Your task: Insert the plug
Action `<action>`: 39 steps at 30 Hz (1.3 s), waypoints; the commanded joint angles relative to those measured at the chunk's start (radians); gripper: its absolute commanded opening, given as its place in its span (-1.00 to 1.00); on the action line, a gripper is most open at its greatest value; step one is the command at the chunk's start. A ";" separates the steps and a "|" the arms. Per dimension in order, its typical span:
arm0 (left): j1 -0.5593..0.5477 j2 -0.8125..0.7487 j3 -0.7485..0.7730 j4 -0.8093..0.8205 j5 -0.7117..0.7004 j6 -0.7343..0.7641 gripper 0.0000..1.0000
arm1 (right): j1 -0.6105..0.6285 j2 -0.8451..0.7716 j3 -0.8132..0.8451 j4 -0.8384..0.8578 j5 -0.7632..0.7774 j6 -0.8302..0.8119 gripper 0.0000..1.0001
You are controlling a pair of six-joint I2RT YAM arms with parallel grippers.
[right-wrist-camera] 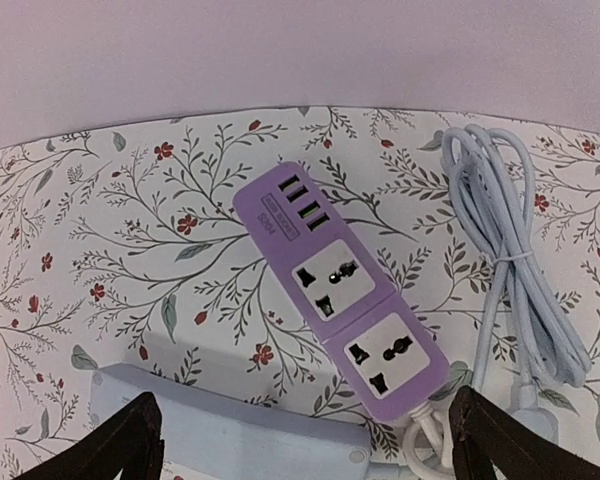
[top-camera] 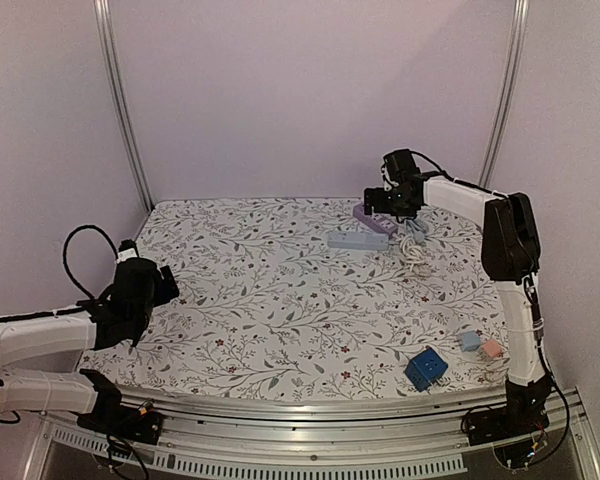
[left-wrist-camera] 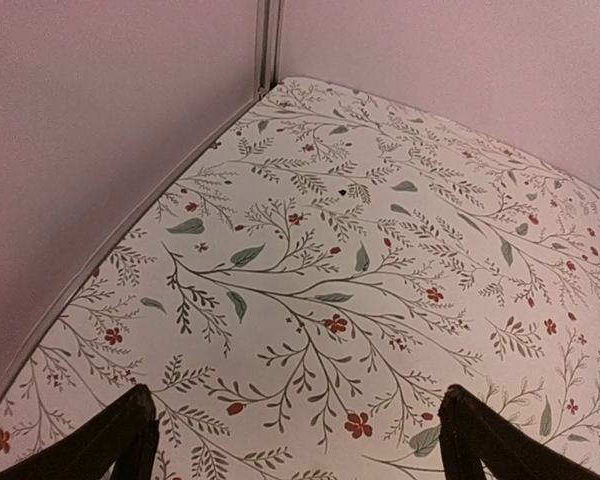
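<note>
A purple power strip [top-camera: 373, 219] lies at the back right of the floral cloth, its two sockets and USB ports facing up [right-wrist-camera: 340, 290]. A pale blue-grey strip [top-camera: 358, 240] lies just in front of it [right-wrist-camera: 230, 435]. A bundled white cable [top-camera: 412, 250] rests to the right [right-wrist-camera: 510, 270]. Its pale end by my right finger looks like the plug [right-wrist-camera: 535, 412], with its prongs hidden. My right gripper [top-camera: 392, 203] hovers open above the purple strip [right-wrist-camera: 302, 420], holding nothing. My left gripper [top-camera: 150, 288] hangs open and empty over bare cloth at the left [left-wrist-camera: 295, 410].
A dark blue cube [top-camera: 426, 368], a small light blue block [top-camera: 469, 341] and a pink block [top-camera: 492, 349] sit near the front right edge. Walls close in the back and both sides, with metal posts [top-camera: 120, 100] at the back corners.
</note>
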 commanded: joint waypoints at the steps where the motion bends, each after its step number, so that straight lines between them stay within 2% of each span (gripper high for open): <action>1: -0.018 0.013 0.024 -0.024 -0.023 -0.010 0.95 | -0.028 0.138 0.186 -0.140 -0.009 -0.094 0.98; 19: -0.027 0.023 0.031 -0.025 -0.030 -0.009 0.93 | -0.072 0.333 0.320 -0.092 -0.028 -0.188 0.95; 26: -0.030 0.026 0.033 -0.024 -0.030 -0.007 0.92 | -0.076 0.361 0.320 -0.072 -0.045 -0.207 0.56; 31: -0.030 0.033 0.036 -0.025 -0.030 -0.006 0.92 | -0.076 0.355 0.319 -0.073 -0.023 -0.223 -0.04; 33: -0.032 0.032 0.036 -0.025 -0.032 -0.005 0.92 | -0.076 0.344 0.317 -0.070 -0.008 -0.235 -0.23; 39: -0.032 0.033 0.036 -0.025 -0.034 -0.005 0.92 | -0.075 0.289 0.301 -0.042 0.029 -0.265 -0.39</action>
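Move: From the right gripper, the purple power strip's middle lies about 7 cm ahead, 1 cm right and some 10 cm below, its near end slanting to the right. The light-blue strip is roughly 9 cm nearer the robot and 4 cm left of it; the bundled light-blue cable lies some 9 cm to its right, level with it. From the left gripper, the purple strip is about 35 cm ahead, 44 cm right and 11 cm below. Reach the open right gripper forward some 3 cm, then drop it about 9 cm, easing right and a little farther forward, with the wrist rolling its left side slightly down, until the fingers straddle the near half of the purple power strip. Once low, close them on its two long sides beside the nearer socket and keep the grip. ##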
